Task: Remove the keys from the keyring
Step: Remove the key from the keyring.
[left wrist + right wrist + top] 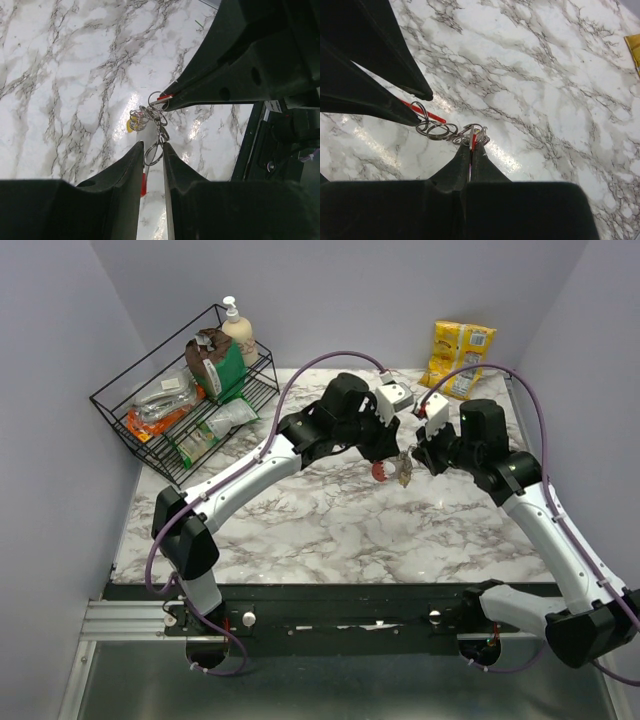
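Note:
The keyring (154,154) is a thin metal ring with a red loop (380,472), held well above the marble table (300,530). My left gripper (152,145) is slightly open at it, the ring spanning the narrow gap between its fingers. A short chain of rings (437,131) runs from there to the keys (475,134), a small silvery bunch with a red head and a yellow tag (131,125). My right gripper (472,146) is shut on the red-headed key, edge-on between its pads. In the top view both grippers meet tip to tip over the table's middle, with the keys (405,476) between them.
A black wire rack (150,430) with packets and a soap bottle (238,330) stands at the back left. A yellow packet (458,355) lies at the back right. Grey walls close in the table on three sides.

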Available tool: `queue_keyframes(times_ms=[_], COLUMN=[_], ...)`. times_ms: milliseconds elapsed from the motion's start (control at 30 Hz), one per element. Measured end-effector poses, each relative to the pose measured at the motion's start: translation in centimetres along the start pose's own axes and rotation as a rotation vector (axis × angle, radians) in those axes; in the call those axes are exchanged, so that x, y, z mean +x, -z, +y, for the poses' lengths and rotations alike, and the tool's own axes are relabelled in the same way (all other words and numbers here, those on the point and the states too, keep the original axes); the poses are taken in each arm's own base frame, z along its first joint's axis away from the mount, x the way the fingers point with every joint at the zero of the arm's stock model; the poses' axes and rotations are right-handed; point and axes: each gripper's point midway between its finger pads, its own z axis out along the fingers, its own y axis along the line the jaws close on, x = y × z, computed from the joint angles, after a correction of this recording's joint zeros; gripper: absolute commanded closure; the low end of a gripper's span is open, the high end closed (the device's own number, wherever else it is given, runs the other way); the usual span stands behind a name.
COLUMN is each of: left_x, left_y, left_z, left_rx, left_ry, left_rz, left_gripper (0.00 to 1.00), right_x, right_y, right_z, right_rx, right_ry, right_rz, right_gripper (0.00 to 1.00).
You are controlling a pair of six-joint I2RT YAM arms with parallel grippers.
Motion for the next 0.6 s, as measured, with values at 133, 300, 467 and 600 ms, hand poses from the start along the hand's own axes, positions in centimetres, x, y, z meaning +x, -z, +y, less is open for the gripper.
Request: queue_keyframes(times_ms=[133, 300, 467, 600], left_x=[-0.4, 0.2, 1.9, 3.7], left_y=[0.3, 0.2, -0.4, -0.8], left_z=[0.6, 1.6, 2.8, 3.7], left_rx=[-0.002, -0.013, -0.027, -0.03], left_ry=[0.003, 0.014, 0.031, 0.066], left_rz=[-0.024, -0.037, -0.031, -0.016], left_gripper=[0.69, 0.69, 0.7, 0.7], right_x=[0.3, 1.2, 2.8, 3.9], right_y=[-0.7, -1.8, -3.0, -3.8], right_z=[-0.3, -0.6, -0.6, -0.3], right_rx=[0.006, 0.001, -0.013, -0.032], right_ry=[-0.016, -0.041, -0.072, -0.085], right_rz=[-0.001, 0.017, 0.052, 0.081], right_gripper=[0.99, 0.99, 0.99, 0.99])
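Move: The loose red-headed key hangs just under the left fingertips, about 2 cm back, 1 cm to their left and some 3 cm lower. The tangle of rings sits about 2 cm to the right of the left hand, 1 cm back and 1 cm below; the key pinched by the right fingers is about 4 cm to its right and 1 cm ahead, level. From the right hand the loose red-headed key lies some 5 cm left, 3 cm back and 3 cm lower. Both hands sink together over the bare table, the right one about 5 cm with a small push forward and its fingers tipping slightly further down, its grip still shut on the pinched key with the rings hanging from it. The left hand, fingers staying part open, first eases forward and to its left, off the rings, then drops faster, ending some 4.5 cm lower and about 2 cm farther out and 2 cm farther left, with hardly any turn of the wrist. ##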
